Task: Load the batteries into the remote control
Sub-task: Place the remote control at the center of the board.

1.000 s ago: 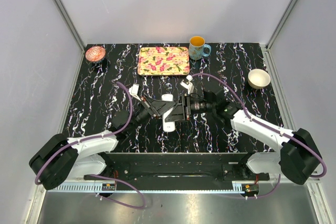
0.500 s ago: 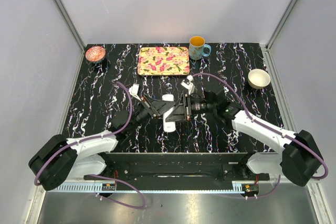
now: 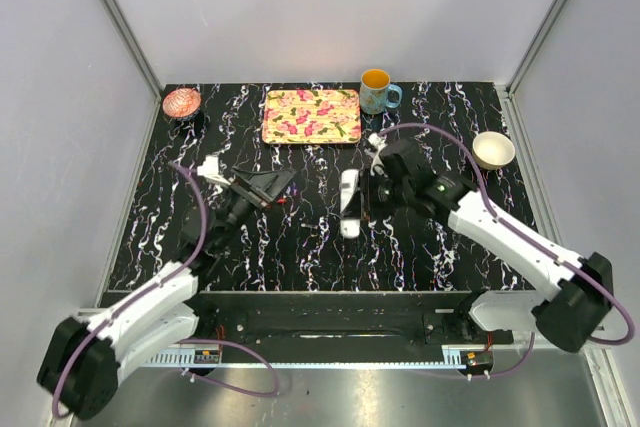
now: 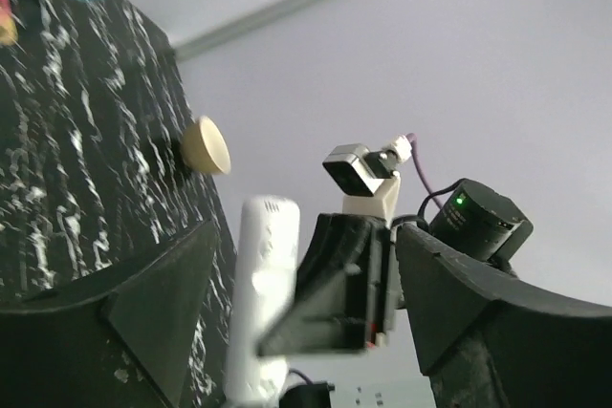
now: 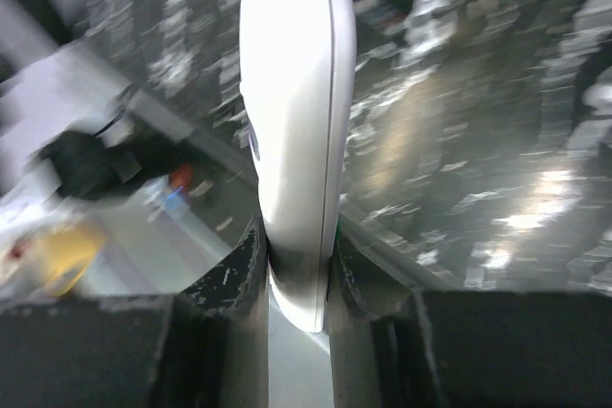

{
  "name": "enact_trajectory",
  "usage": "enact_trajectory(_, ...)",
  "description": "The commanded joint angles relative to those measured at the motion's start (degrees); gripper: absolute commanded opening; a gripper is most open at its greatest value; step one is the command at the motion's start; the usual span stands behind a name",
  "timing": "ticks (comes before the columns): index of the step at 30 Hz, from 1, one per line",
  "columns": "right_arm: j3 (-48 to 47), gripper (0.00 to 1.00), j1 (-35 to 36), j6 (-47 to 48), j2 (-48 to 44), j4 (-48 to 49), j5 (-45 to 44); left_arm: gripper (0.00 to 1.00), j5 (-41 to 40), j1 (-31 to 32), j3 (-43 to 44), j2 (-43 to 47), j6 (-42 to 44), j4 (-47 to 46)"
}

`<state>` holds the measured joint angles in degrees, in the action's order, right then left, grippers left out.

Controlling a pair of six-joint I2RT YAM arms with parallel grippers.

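The white remote control (image 3: pixel 349 203) is held well above the middle of the table, its long side running from near to far. My right gripper (image 3: pixel 366 201) is shut on it from the right. In the right wrist view the remote control (image 5: pixel 296 121) stands edge-on, pinched at its lower end between the right gripper's (image 5: pixel 299 265) fingers. My left gripper (image 3: pixel 268 187) is open, well apart to the left, with nothing between its fingers. The left gripper (image 4: pixel 306 236) looks toward the blurred remote control (image 4: pixel 263 303). A tiny reddish speck (image 3: pixel 284 201) lies by the left fingers, too small to identify. No battery shows clearly.
A flowered tray (image 3: pixel 311 115) and an orange-filled blue mug (image 3: pixel 377 91) stand at the back. A pink dish (image 3: pixel 181 102) is at the back left, and a cream bowl (image 3: pixel 493 150) at the right. The arm-base rail (image 3: pixel 330 312) runs along the near edge.
My left gripper has opened, let go of the remote control and drawn back to the left. The right gripper has closed on the remote, carried it to the right and turned it straighter.
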<state>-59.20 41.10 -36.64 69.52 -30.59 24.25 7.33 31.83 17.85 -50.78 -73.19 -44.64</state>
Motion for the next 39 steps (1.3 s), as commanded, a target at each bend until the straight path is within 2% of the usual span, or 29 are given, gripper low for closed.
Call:
enact_trajectory(1,-10.48,0.00,0.03,10.17,9.83,-24.13,-40.11,0.80,-8.72,-1.34,0.70,11.30,7.25,19.30)
enact_trajectory(3,-11.90,0.00,-0.06,11.76,16.13,-27.31,-52.65,0.80,-10.23,-1.34,1.05,16.93,8.84,26.93)
enact_trajectory(6,-14.62,0.00,-0.14,12.39,24.40,-29.00,-63.31,0.78,-12.16,-1.34,1.75,23.00,11.22,35.72)
enact_trajectory(11,-21.74,0.00,-0.85,10.54,36.55,-31.11,-74.24,0.78,-14.89,-1.34,1.93,30.12,12.81,45.94)
enact_trajectory(15,-29.63,0.00,-1.81,9.49,46.21,-33.13,-74.70,0.77,-14.72,-1.34,2.19,34.34,13.25,50.17)
enact_trajectory(24,-39.84,0.00,-2.87,9.92,58.87,-35.32,-70.31,0.76,-13.66,-1.34,3.69,35.67,14.04,56.15)
enact_trajectory(35,-39.33,0.00,-3.57,11.68,61.36,-32.78,-62.40,0.76,-12.26,-1.34,3.07,34.44,12.98,56.16)
enact_trajectory(39,-37.40,0.16,-3.57,12.47,60.21,-31.12,-60.03,0.75,-11.47,-1.34,3.33,32.86,12.98,55.54)
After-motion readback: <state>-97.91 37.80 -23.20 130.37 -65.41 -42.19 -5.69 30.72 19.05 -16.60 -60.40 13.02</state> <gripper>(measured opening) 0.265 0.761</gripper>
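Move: The right hand already holds the white remote and is taking it to a bare stretch of the dark board, some 17 cm ahead, 15 cm to its right and about 19 cm below. On the board, roughly 20 cm lower than that hand, the silver battery lies about 10 cm ahead and 10 cm left, and the orange battery about 17 cm ahead and 18 cm left. From the left hand the bare spot is some 10 cm ahead, 26 cm right and 26 cm below. Down, forward and to the right in one quick sweep, roughly 15–18 cm each way, the right arm carries the remote to the bare spot, rolling its wrist nearly 90 degrees so the fingers swing from pointing left to pointing down and rightward; it keeps its grip and then holds still, low at the board. The left arm, fingers still open, moves clear to its left and down, drifting back a little. ##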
